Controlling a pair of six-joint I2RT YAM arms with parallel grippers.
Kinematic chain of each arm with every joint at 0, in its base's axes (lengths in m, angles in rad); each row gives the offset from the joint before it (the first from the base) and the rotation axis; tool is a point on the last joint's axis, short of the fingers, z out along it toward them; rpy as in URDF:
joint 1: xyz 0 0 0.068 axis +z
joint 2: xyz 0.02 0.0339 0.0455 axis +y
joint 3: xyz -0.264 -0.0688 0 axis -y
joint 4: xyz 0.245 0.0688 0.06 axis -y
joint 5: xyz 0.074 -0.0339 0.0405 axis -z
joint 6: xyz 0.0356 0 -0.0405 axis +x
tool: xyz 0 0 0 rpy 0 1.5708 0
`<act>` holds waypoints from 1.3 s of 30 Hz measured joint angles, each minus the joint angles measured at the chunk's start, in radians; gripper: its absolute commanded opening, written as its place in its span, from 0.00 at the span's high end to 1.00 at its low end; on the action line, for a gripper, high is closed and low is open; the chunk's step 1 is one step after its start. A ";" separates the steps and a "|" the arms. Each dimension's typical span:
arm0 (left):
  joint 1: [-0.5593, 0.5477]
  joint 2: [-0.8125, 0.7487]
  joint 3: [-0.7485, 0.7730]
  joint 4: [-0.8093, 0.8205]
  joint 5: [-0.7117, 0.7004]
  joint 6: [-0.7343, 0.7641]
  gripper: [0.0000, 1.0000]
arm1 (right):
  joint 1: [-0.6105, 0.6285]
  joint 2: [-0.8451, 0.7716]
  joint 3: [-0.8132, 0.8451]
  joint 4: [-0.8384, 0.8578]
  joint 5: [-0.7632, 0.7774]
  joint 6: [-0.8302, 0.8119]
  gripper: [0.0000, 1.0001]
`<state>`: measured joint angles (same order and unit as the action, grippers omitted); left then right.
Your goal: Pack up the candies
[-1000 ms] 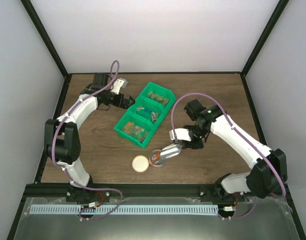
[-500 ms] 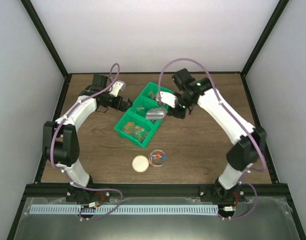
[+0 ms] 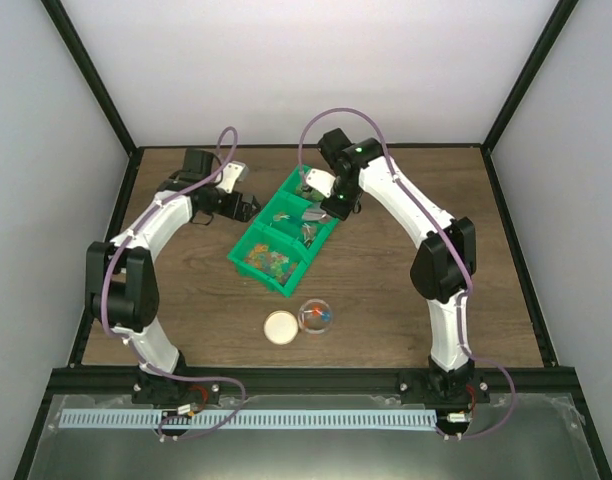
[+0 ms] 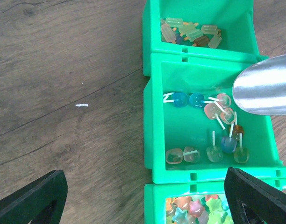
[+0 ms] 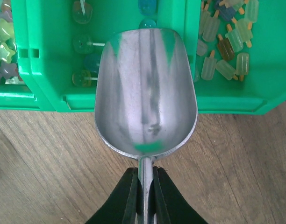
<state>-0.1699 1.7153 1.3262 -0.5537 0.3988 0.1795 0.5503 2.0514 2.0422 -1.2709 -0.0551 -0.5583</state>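
The candies lie in a green three-part bin point(image 3: 257, 279): lollipop shapes point(image 4: 213, 121) in the middle part, star shapes point(image 4: 194, 210) in the near one, popsicle shapes point(image 4: 189, 32) in the far one. A few more sit in the clear jar point(image 3: 315, 316). My right gripper point(image 5: 145, 196) is shut on the handle of the metal scoop point(image 5: 145, 93). The scoop is empty and hangs over the edge of the middle part. My left gripper point(image 4: 147, 198) stands open just left of the bin, holding nothing.
A tan round lid point(image 3: 281, 326) lies on the wooden table just left of the jar. Black frame posts and white walls close in the table on three sides. The right arm point(image 3: 406, 205) arches over the table's back right.
The right arm has carried the scoop from the jar up to the bin's middle part. The left gripper has barely moved beside the bin.
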 measured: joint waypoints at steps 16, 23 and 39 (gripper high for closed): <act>-0.032 0.133 -0.002 0.044 0.018 -0.039 0.26 | 0.063 0.044 -0.024 -0.023 0.090 -0.002 0.99; -0.060 0.135 -0.020 0.066 0.025 -0.056 0.43 | 0.085 0.070 -0.043 -0.005 0.132 -0.002 0.99; -0.071 0.140 -0.038 0.088 0.050 -0.072 0.62 | 0.086 0.204 0.096 0.032 0.129 0.010 0.99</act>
<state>-0.2405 1.8557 1.2881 -0.4660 0.4488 0.1078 0.6365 2.2559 2.1384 -1.2392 0.0738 -0.5484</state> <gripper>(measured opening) 0.405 0.088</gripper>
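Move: The cluster of lollipop candies in the tray's middle compartment lies about 11 cm left of the right hand, 2 cm ahead and some 11 cm below. From that hand, the popsicle candies are about 12 cm ahead and 6 cm left, the star candies 9 cm back and 18 cm left, both equally low. The tray's left rim sits about 4 cm right of the left hand, 1 cm back and 7 cm below. Over the lollipop candies, the scoop still gripped by the right hand sinks about 6 cm into the middle compartment, its tip dipping some 10 degrees, first easing slightly back, then pushing left and a little forward. Down to the tray's left rim comes the left hand, about 6 cm, then right about 4 cm, its wide-open fingers closing to under half open astride the wall. ##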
